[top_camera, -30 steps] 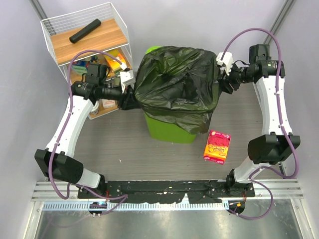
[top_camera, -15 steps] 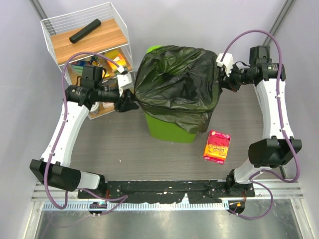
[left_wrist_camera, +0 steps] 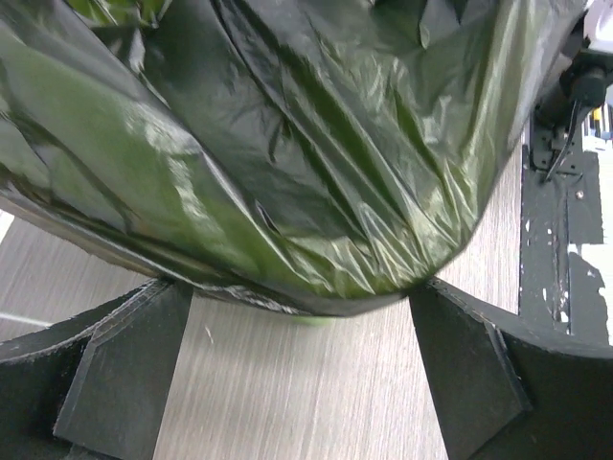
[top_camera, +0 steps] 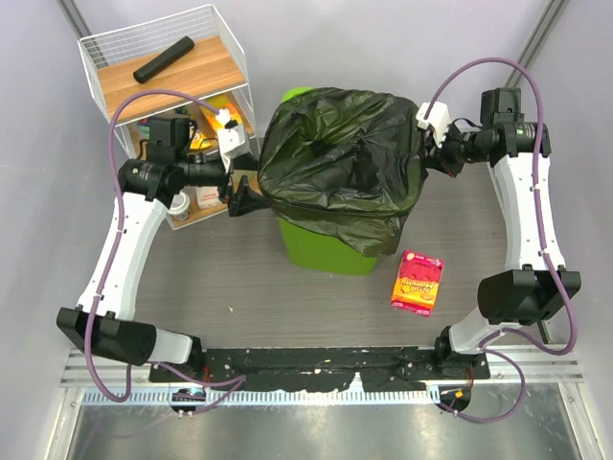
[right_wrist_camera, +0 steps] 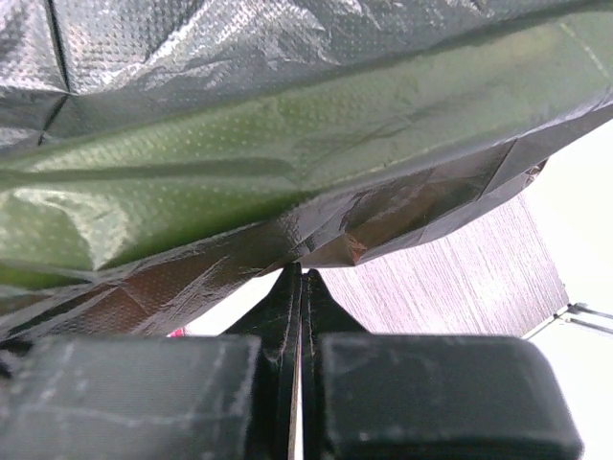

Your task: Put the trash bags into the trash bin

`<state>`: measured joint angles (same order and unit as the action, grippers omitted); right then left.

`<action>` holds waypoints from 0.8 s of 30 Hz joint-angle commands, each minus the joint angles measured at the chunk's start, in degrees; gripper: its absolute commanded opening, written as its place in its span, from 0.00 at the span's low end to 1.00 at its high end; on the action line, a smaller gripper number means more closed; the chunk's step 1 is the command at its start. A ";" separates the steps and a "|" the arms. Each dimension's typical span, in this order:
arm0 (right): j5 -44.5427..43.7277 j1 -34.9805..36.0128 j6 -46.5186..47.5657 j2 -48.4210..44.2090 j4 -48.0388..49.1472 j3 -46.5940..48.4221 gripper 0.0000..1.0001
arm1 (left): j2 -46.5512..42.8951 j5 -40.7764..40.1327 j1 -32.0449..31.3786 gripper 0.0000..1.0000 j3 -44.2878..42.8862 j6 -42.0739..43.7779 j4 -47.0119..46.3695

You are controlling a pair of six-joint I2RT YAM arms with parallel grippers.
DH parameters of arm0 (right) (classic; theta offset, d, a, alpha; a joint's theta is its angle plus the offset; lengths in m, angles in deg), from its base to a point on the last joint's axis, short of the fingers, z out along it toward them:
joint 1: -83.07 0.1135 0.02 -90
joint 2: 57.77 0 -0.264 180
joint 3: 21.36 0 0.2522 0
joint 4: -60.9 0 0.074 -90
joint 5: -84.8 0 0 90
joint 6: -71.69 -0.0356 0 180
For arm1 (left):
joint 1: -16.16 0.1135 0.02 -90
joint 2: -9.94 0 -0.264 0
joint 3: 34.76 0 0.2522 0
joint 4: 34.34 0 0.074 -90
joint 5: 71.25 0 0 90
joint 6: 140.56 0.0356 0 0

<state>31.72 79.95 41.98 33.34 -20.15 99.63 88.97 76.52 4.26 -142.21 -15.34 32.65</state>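
Observation:
The black trash bag (top_camera: pixel 345 158) is draped over the top of the lime-green trash bin (top_camera: pixel 326 251) and hangs down its sides. My left gripper (top_camera: pixel 241 184) stands wide open just off the bag's left edge. In the left wrist view the gripper (left_wrist_camera: pixel 297 383) has only tabletop between its fingers, and the bag (left_wrist_camera: pixel 287 144) bulges right above them. My right gripper (top_camera: pixel 438 159) is shut at the bag's right edge. In the right wrist view the gripper (right_wrist_camera: pixel 300 273) has its tips meeting the bag (right_wrist_camera: pixel 287 125) at the hem. Whether film is pinched there is unclear.
A white wire shelf rack (top_camera: pixel 96 57) stands at the back left with a rolled black cylinder (top_camera: pixel 163 59) on its wooden top and assorted items on the shelf below. A red snack packet (top_camera: pixel 418 281) lies on the table right of the bin.
My left gripper opened wide and rose a little beside the bag's left edge. My right gripper closed at the bag's right edge.

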 commanded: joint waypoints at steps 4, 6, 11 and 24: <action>0.87 0.04 -0.53 -1.99 2.07 0.89 0.01 | 1.75 3.92 -1.72 1.00 1.13 -9.12 -10.34; 0.95 0.13 -0.70 -1.99 2.16 0.97 0.01 | 1.31 4.01 -1.90 0.99 2.63 -8.86 -11.04; 1.92 0.13 -1.58 -1.55 2.86 1.06 0.01 | 0.17 4.18 -2.25 0.81 6.58 -9.29 -13.41; 2.36 -0.22 -4.65 -2.69 9.00 -3.93 0.01 | -2.73 2.25 -2.16 0.00 12.04 -10.70 -16.67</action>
<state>32.49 79.95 39.38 33.27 -16.48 98.29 88.68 79.08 2.31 -130.91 -25.31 19.95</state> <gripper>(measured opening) 0.028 0.012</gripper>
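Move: The near-left stretch of the trash bag's rim hangs just past the open left fingers, about 3 cm to the right and 3 cm lower, level fore and aft. The bag mouth's middle is some 16 cm right and 6 cm ahead, and the trash bin's middle about 15 cm right, 4 cm ahead and 20 cm down. From the right hand, that stretch of rim lies about 31 cm left, 8 cm back and 3 cm lower. The left hand dips about 4 cm and edges 2 cm right, closing its wide-open fingers to pinch the bag's rim. ##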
